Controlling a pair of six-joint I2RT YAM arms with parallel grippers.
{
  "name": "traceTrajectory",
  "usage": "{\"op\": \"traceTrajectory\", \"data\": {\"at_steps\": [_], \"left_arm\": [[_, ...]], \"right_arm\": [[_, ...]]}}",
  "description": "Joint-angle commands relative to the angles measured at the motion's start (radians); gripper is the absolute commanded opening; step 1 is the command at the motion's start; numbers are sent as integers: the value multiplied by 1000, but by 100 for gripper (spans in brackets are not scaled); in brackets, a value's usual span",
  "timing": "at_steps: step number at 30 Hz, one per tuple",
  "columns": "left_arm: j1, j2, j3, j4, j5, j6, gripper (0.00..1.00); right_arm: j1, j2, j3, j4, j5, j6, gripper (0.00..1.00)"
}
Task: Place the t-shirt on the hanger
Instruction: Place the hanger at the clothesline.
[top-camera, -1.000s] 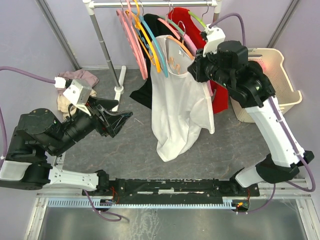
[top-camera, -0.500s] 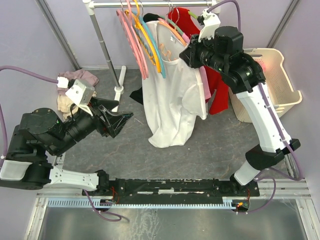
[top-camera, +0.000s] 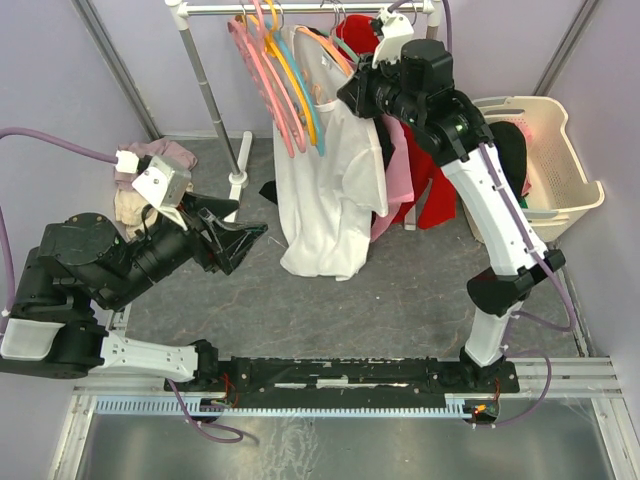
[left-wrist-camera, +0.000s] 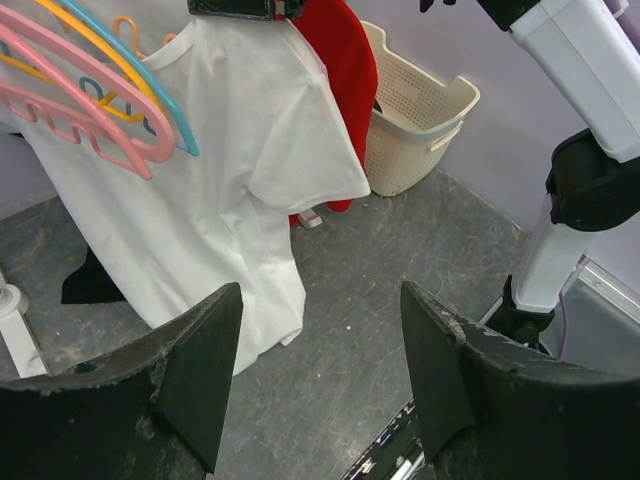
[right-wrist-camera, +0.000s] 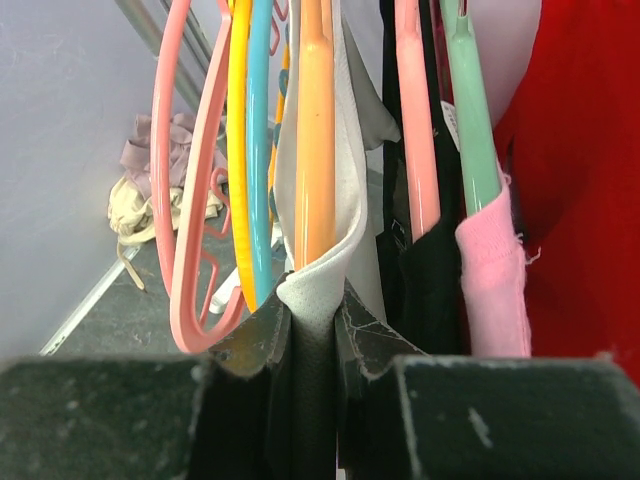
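The white t-shirt (top-camera: 325, 190) hangs full length by the clothes rail, draped over the orange hanger (top-camera: 336, 52). My right gripper (top-camera: 350, 97) is high up at the rail, shut on a fold of the t-shirt (right-wrist-camera: 330, 285) with the orange hanger (right-wrist-camera: 315, 150) rising just beyond its fingertips (right-wrist-camera: 318, 300). My left gripper (top-camera: 250, 240) is at the left, open and holding nothing, about a hand's width short of the t-shirt's hem. In the left wrist view the t-shirt (left-wrist-camera: 210, 170) hangs ahead of the open left gripper (left-wrist-camera: 320, 295).
The rail (top-camera: 300, 8) also carries pink hangers (top-camera: 262, 70), a yellow and a blue one, a pink shirt (top-camera: 400, 170), a black one and a red one (top-camera: 435, 195). A cream basket (top-camera: 555, 150) stands right. Crumpled clothes (top-camera: 150, 165) lie left, by the rack's post (top-camera: 238, 180).
My right arm has swung up and left to the rail, carrying the t-shirt with it. The left arm has not moved.
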Motion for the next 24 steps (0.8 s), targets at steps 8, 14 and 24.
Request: {"op": "traceTrajectory", "data": {"at_steps": [8, 14, 24], "left_arm": [[1, 17, 31, -11, 15, -73, 70], [2, 28, 46, -24, 21, -76, 70], [2, 39, 59, -32, 25, -79, 70]], "right_arm": [[-4, 65, 105, 254, 3, 25, 1], [-7, 131, 180, 238, -1, 27, 1], [-18, 167, 171, 231, -18, 37, 1]]}}
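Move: The rail spot for the orange hanger, between the blue hanger and the pink hanger with the black shirt, lies some 18 cm ahead of the right hand, about 10 cm left and 6 cm above. The blue hanger is roughly 2 cm ahead and 7 cm left, the pink one about 9 cm ahead and 1 cm left, both near hand height. From the left hand, the rail spot is about 45 cm ahead, 9 cm right and 5 cm up. Still pinching hanger and shirt, the right hand pushes forward about 5 cm and half that left, towards the rail. ##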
